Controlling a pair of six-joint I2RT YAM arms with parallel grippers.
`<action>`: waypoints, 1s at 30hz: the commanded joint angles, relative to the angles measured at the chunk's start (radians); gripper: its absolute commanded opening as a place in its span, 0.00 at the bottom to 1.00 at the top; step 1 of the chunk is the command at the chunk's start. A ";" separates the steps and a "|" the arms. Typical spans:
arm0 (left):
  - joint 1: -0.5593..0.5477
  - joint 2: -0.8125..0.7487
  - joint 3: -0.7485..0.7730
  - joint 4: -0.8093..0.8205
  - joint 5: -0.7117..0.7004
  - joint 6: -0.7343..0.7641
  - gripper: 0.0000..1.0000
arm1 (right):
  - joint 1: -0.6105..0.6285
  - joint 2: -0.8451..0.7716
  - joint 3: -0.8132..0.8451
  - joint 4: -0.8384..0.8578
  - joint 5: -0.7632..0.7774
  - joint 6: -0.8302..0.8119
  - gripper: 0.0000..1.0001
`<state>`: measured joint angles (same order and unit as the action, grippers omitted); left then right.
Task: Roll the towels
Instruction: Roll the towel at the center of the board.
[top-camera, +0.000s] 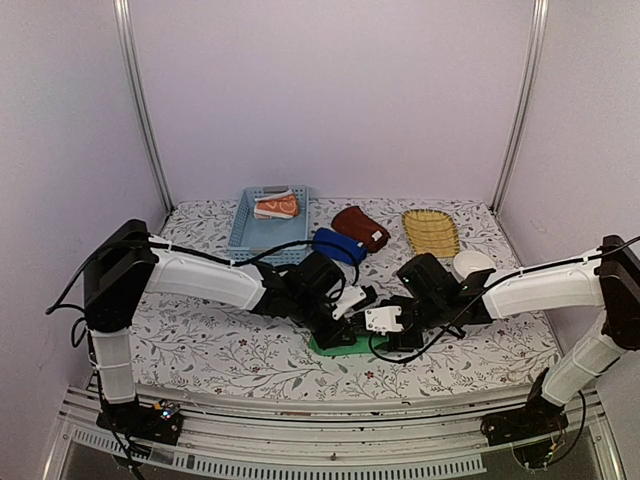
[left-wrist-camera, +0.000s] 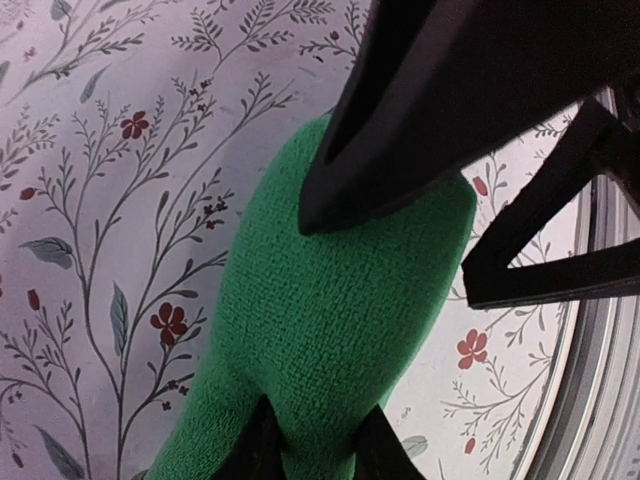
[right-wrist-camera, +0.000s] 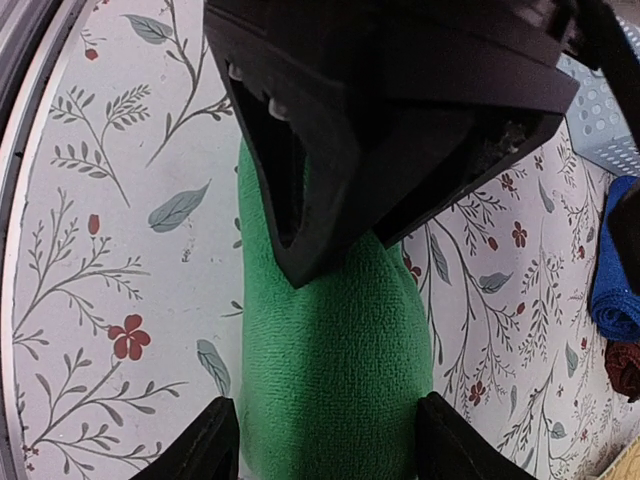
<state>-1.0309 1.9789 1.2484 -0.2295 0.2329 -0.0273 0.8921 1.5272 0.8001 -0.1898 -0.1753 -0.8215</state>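
Note:
The green towel (top-camera: 332, 347) lies as a thick roll near the table's front edge, under both grippers. In the left wrist view my left gripper (left-wrist-camera: 320, 445) is shut on the near end of the green towel (left-wrist-camera: 340, 300), its fingertips (left-wrist-camera: 262, 450) pressed into the cloth. My right gripper (right-wrist-camera: 330, 445) stands open astride the other end of the green towel (right-wrist-camera: 335, 350), one finger on each side. An orange towel (top-camera: 277, 206) lies in the blue basket. A dark blue towel (top-camera: 338, 245) and a maroon towel (top-camera: 360, 228) lie behind the arms.
The light blue basket (top-camera: 250, 235) stands at the back left and a yellow wicker tray (top-camera: 431, 232) at the back right, with a white bowl (top-camera: 472, 264) beside it. The two wrists nearly touch over the roll. The table's metal front rail (left-wrist-camera: 600, 400) runs close by.

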 joint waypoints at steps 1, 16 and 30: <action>0.003 0.068 -0.038 -0.129 0.098 -0.014 0.21 | 0.009 0.050 -0.023 0.081 0.059 -0.038 0.62; 0.047 -0.210 -0.276 0.141 -0.007 -0.089 0.50 | -0.055 0.160 0.126 -0.233 -0.254 0.024 0.21; -0.216 -0.541 -0.555 0.443 -0.542 0.125 0.49 | -0.191 0.490 0.469 -0.669 -0.673 0.093 0.20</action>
<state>-1.1370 1.4155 0.6895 0.1413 -0.1013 -0.0353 0.7238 1.9083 1.1938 -0.6537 -0.7052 -0.7525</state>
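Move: My left hand already pinches the rolled green towel near its middle, which lies only about 1 cm to its right. From my open right hand, hovering at the towel's right end, the towel's middle is roughly 6 cm left, 1 cm ahead and 3 cm lower. The blue towel lies some 28 cm ahead of the right hand and 8 cm left; the brown towel sits 35 cm ahead and 2 cm left, both about 3 cm lower. I sink my right hand about 2 cm and slightly forward onto the towel's right end and pinch it shut there, then roll the wrist some 40 degrees, fingertips swinging back towards my base. As that grip closes, my left fingers open and let go; that hand slides off to the left about 8 cm, then climbs about as far, drawing back a little and tilting its fingertips forward. ##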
